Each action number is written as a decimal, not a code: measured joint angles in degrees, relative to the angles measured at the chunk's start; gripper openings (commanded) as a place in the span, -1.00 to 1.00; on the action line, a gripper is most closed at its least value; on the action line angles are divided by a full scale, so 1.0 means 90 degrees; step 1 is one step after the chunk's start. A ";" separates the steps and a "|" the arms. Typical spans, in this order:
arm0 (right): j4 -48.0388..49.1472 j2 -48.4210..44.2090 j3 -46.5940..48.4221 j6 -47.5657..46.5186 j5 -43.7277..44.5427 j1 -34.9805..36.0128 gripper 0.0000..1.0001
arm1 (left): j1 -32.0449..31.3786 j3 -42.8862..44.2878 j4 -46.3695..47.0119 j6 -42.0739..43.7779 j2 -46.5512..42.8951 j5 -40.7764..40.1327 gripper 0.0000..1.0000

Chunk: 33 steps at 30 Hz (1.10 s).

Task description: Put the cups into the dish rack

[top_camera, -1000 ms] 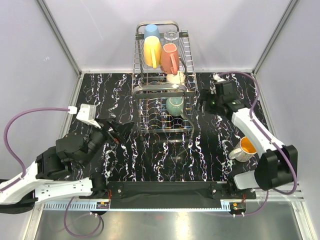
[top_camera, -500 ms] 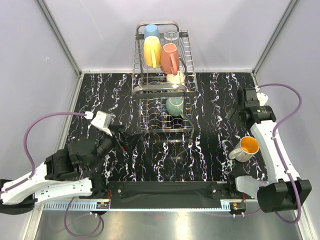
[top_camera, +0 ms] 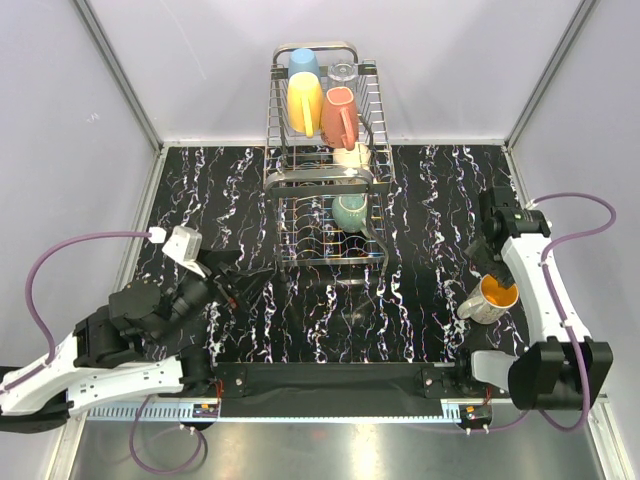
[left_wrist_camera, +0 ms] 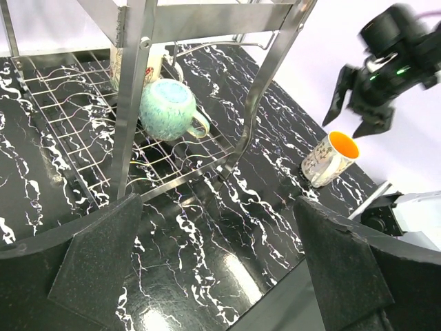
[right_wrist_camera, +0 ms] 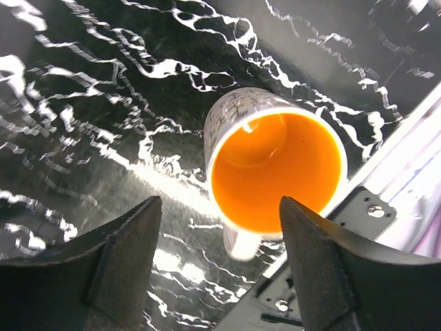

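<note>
A white patterned mug with an orange inside (top_camera: 488, 298) stands upright on the table at the right. My right gripper (top_camera: 490, 267) hovers just above it, open; in the right wrist view the mug (right_wrist_camera: 275, 172) lies below the spread fingers of that gripper (right_wrist_camera: 220, 207), untouched. The dish rack (top_camera: 275, 120) stands at the back centre. Its upper shelf holds a light blue tumbler (top_camera: 303, 63), a clear glass (top_camera: 343, 72), a yellow cup (top_camera: 305, 100) and a salmon-pink cup. A teal cup and a cream cup (top_camera: 350, 154) are on the lower tier. My left gripper (top_camera: 228, 272) is open and empty, left of the rack.
In the left wrist view I see the rack's chrome post (left_wrist_camera: 131, 83), the teal cup (left_wrist_camera: 167, 109), the orange-lined mug (left_wrist_camera: 331, 158) and the right gripper (left_wrist_camera: 362, 110) above it. Metal frame posts and white walls enclose the black marbled table (top_camera: 400, 320).
My right arm swung from beside the rack out to the right, then came toward me over the orange-lined mug, its jaws narrowing slightly. The left arm barely moved.
</note>
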 measured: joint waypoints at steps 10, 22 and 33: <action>0.1047 0.0527 -0.1066 0.0019 -0.0442 -0.0525 0.26 | 0.0000 0.0000 -0.0097 0.0017 -0.0087 0.0005 0.98; 0.1843 0.0634 -0.1387 -0.0294 -0.0733 -0.0619 -1.00 | 0.0000 0.0294 -0.0231 -0.0231 0.0369 0.0180 0.98; 0.1877 -0.0682 -0.0107 -0.1484 -0.2322 -0.0629 -1.00 | 0.0000 0.1071 -0.0095 -0.0704 0.1377 0.0692 0.97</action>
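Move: Just below the right hand stands the last cup, white with an orange inside: its middle is about 11 cm down, 2 cm back and 3 cm to the right. The teal cup, already in the dish rack, lies roughly 17 cm ahead, 28 cm left and 8 cm lower than that hand. From the left hand, the orange-lined cup is some 46 cm to the right, 6 cm ahead and 29 cm below. Sinking almost straight down by about 8 cm, the right hand sets one finger inside the orange-lined cup and the other outside, then closes to pinch the rim on its left side. It then rises quickly about 11 cm, also going forward and a little left as the fingertips swing forward and up. The left hand, open and empty, drifts 5 cm right and rises slightly. ##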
